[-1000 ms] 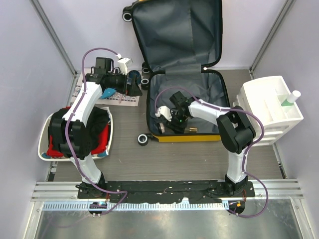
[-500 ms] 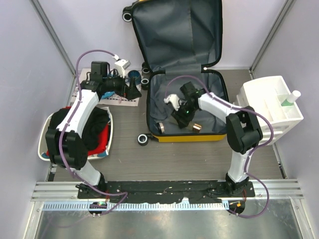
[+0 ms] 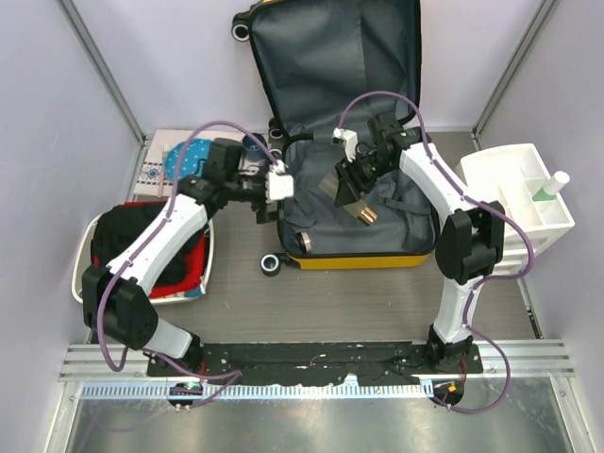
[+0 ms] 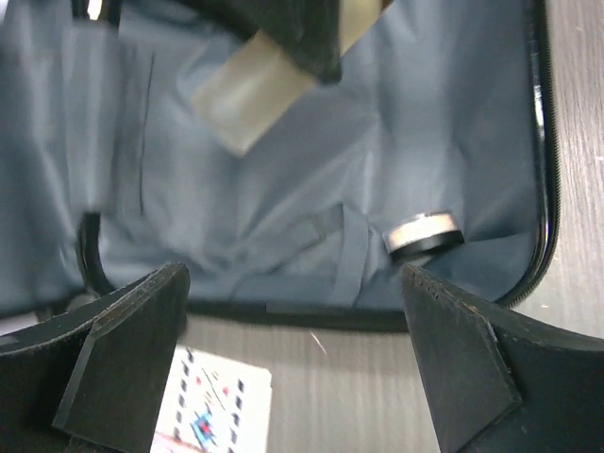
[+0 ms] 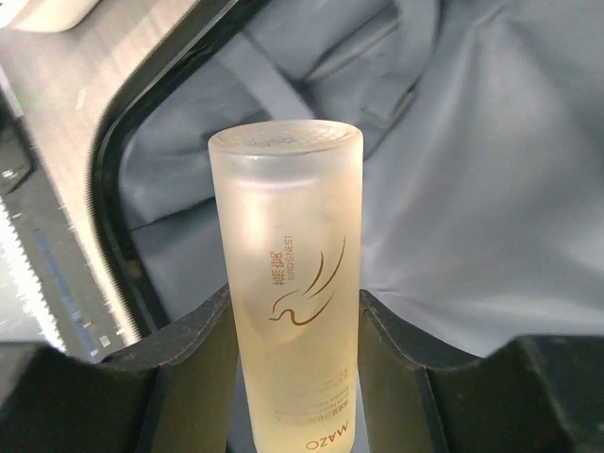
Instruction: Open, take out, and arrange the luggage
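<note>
The luggage point(image 3: 359, 261) lies open on the table, its lid propped against the back wall and its grey lining point(image 4: 283, 189) showing. My right gripper point(image 3: 351, 196) hangs over the open half, shut on a frosted pale-yellow bottle point(image 5: 288, 245) marked MAZO, with a finger on each side point(image 5: 294, 302). The bottle's free end point(image 3: 366, 215) points toward the front. My left gripper point(image 3: 269, 203) is open beside the luggage's left rim, with nothing between its fingers point(image 4: 293, 278). A small jar point(image 4: 425, 234) with a black base lies inside, near the front left corner point(image 3: 304, 243).
A white tray point(image 3: 77, 283) piled with black and red clothes sits at the left. A white drawer unit point(image 3: 514, 203) holding a green bottle point(image 3: 547, 186) stands at the right. A patterned placemat lies at the back left.
The right gripper has risen from the luggage floor and moved toward the back with the bottle. The left arm has swung right from the back-left items to the luggage's left rim.
</note>
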`<state>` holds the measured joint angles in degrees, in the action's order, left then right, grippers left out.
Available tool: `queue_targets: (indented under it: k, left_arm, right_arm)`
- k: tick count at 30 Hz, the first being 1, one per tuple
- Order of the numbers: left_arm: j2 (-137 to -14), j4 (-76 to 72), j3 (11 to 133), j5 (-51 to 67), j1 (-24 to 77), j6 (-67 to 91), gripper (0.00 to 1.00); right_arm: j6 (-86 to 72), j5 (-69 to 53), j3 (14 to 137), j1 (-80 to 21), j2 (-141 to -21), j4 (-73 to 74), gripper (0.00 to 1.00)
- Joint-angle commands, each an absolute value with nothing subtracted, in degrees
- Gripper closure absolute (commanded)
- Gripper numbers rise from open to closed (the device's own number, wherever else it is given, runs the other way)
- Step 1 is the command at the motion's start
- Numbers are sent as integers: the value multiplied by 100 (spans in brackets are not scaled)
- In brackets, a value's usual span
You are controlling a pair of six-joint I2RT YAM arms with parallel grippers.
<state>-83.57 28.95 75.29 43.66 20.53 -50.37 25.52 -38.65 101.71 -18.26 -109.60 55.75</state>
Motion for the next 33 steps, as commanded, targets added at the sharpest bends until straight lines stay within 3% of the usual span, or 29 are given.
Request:
queue_targets:
  k: [1, 5, 18, 23, 33]
  left_arm:
    - [-8603, 2953, 7690, 4474, 2636, -7259, 2]
    - [-8824, 2953, 7647, 4114, 3163, -7909, 6]
    - [-9290, 2743, 7418, 3744, 3656, -8069, 10]
    - [-9483, 2663, 7383, 3472, 3744, -8244, 16]
    - [-9650, 2408, 7392, 3085, 4087, -7963, 46]
  right_arm:
    - [2715, -4860, 10599, -1889, -11223, 6678, 99]
    - [2926, -5176, 10854, -2004, -11513, 7530, 99]
    - [2936, -5422, 10802, -2531, -11426, 7708, 99]
    - [2786, -5537, 10723, -2549, -11347, 7699, 99]
    - [2487, -5950, 10661, -2540, -11338, 7664, 99]
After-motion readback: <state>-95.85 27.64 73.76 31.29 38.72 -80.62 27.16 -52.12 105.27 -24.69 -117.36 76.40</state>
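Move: The frosted bottle, held in the right fingers, has its middle about 2 cm back and 1 cm right of that hand. From the open left hand it lies some 15 cm right, 2 cm ahead and 8 cm lower. The small round jar on the suitcase floor is about 7 cm right and 4 cm back from the left hand, 21 cm below. The blue cup stands roughly 17 cm ahead and 8 cm left of it, 22 cm below. The bottle, still gripped by the right hand, is carried back about 10 cm and some 4 cm left while that wrist tilts by about 25 degrees. The left hand comes to meet it, first mainly right, then down (about 9 cm each), turning clockwise some 25 degrees; its fingers close from wide open to a little over half around the bottle's free frosted end, beside the right fingers. ##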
